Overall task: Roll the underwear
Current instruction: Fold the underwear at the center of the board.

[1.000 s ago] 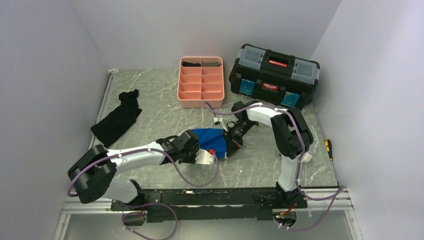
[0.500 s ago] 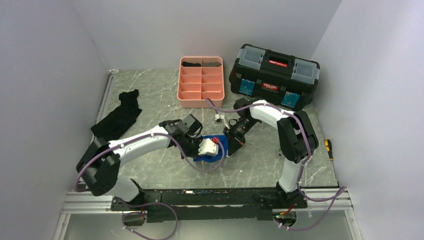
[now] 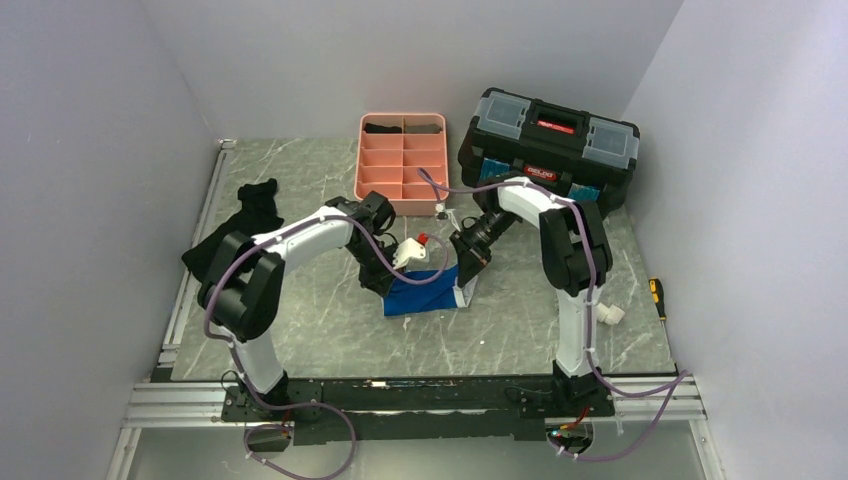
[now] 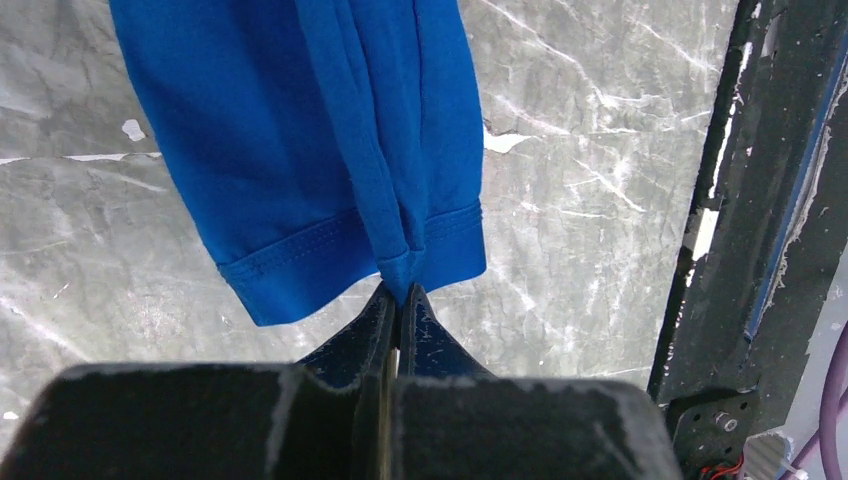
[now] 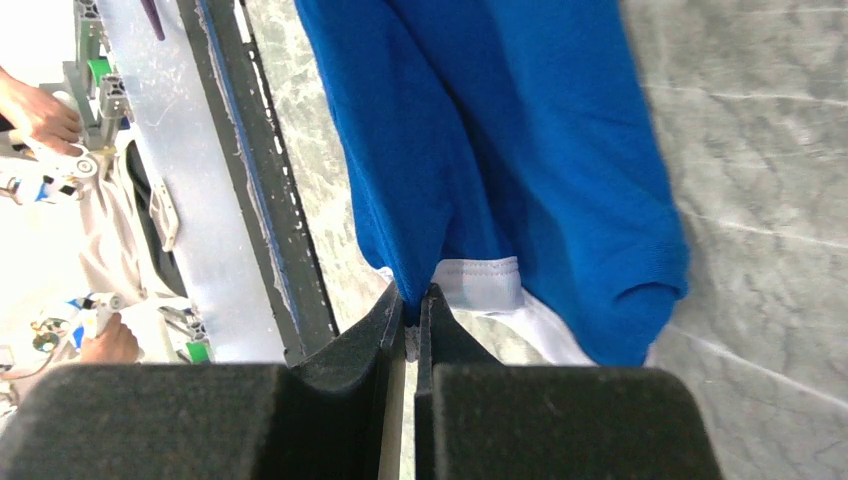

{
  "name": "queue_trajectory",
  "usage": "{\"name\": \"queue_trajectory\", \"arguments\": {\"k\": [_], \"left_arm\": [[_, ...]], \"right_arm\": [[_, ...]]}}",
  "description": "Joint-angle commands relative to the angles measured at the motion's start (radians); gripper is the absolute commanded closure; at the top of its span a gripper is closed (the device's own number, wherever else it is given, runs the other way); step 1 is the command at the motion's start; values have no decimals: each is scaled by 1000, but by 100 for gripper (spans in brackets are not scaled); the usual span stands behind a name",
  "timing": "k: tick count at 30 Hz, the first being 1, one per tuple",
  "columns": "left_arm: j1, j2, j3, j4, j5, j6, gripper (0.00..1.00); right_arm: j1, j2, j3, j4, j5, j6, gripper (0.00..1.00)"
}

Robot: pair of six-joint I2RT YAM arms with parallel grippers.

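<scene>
The underwear (image 3: 425, 295) is a small bright-blue garment with a white edge, stretched between my two grippers in the middle of the table. In the top view my left gripper (image 3: 388, 282) holds its left corner and my right gripper (image 3: 463, 278) its right corner. The left wrist view shows the left gripper (image 4: 400, 292) shut on a pinch of the blue hem of the underwear (image 4: 330, 150). Seen from the right wrist, the right gripper (image 5: 410, 297) is shut on a blue fold of the underwear (image 5: 500, 130), beside a white band.
A pink divided tray (image 3: 402, 175) stands behind the grippers, with dark rolls (image 3: 403, 127) in its back compartments. To its right sits a black toolbox (image 3: 548, 150). A black cloth (image 3: 238, 235) lies at the left. A small tool (image 3: 655, 293) lies by the right wall.
Both grippers have carried the underwear away from the bases, toward the tray. The left arm rose a little, and the underwear now hangs spread between them.
</scene>
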Motion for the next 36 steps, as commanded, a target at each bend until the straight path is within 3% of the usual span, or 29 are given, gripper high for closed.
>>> {"name": "queue_trajectory", "arguments": {"k": [1,9,21,36], "left_arm": [[27,49,56,-55,65,37,100],[61,116,109,-42,56,13,100],[69,197,125,4,3,-46,100],[73,213,116,44,-40,-104,100]], "right_arm": [[-15,66,88,-75,-8,-50,100],[-17,158,195,-97,-14,-54,100],[-18,210,233,-66,20,-35,92],[-31,108,246,-21,19,19,48]]}}
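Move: Under the raised folded edge that both hands already pinch, the underwear's lower layer has its middle about 1 cm ahead of the left hand, 8 cm to its right and 4 cm down. From the right hand it is about 1 cm ahead, 6 cm left, 4 cm down. From the left hand, the pink tray stands some 25 cm ahead and 4 cm right, the black garment 10 cm ahead and 28 cm left. Carrying the pinched edge forward and down together, both hands travel about 3.5 cm out over the underwear's lower layer and sink some 3 cm, forward leading, then mostly straight down. Once low, the right fingers open about halfway and let go of the white waistband end; the left keep their pinch on the blue end, that hand turning slightly counter-clockwise. ##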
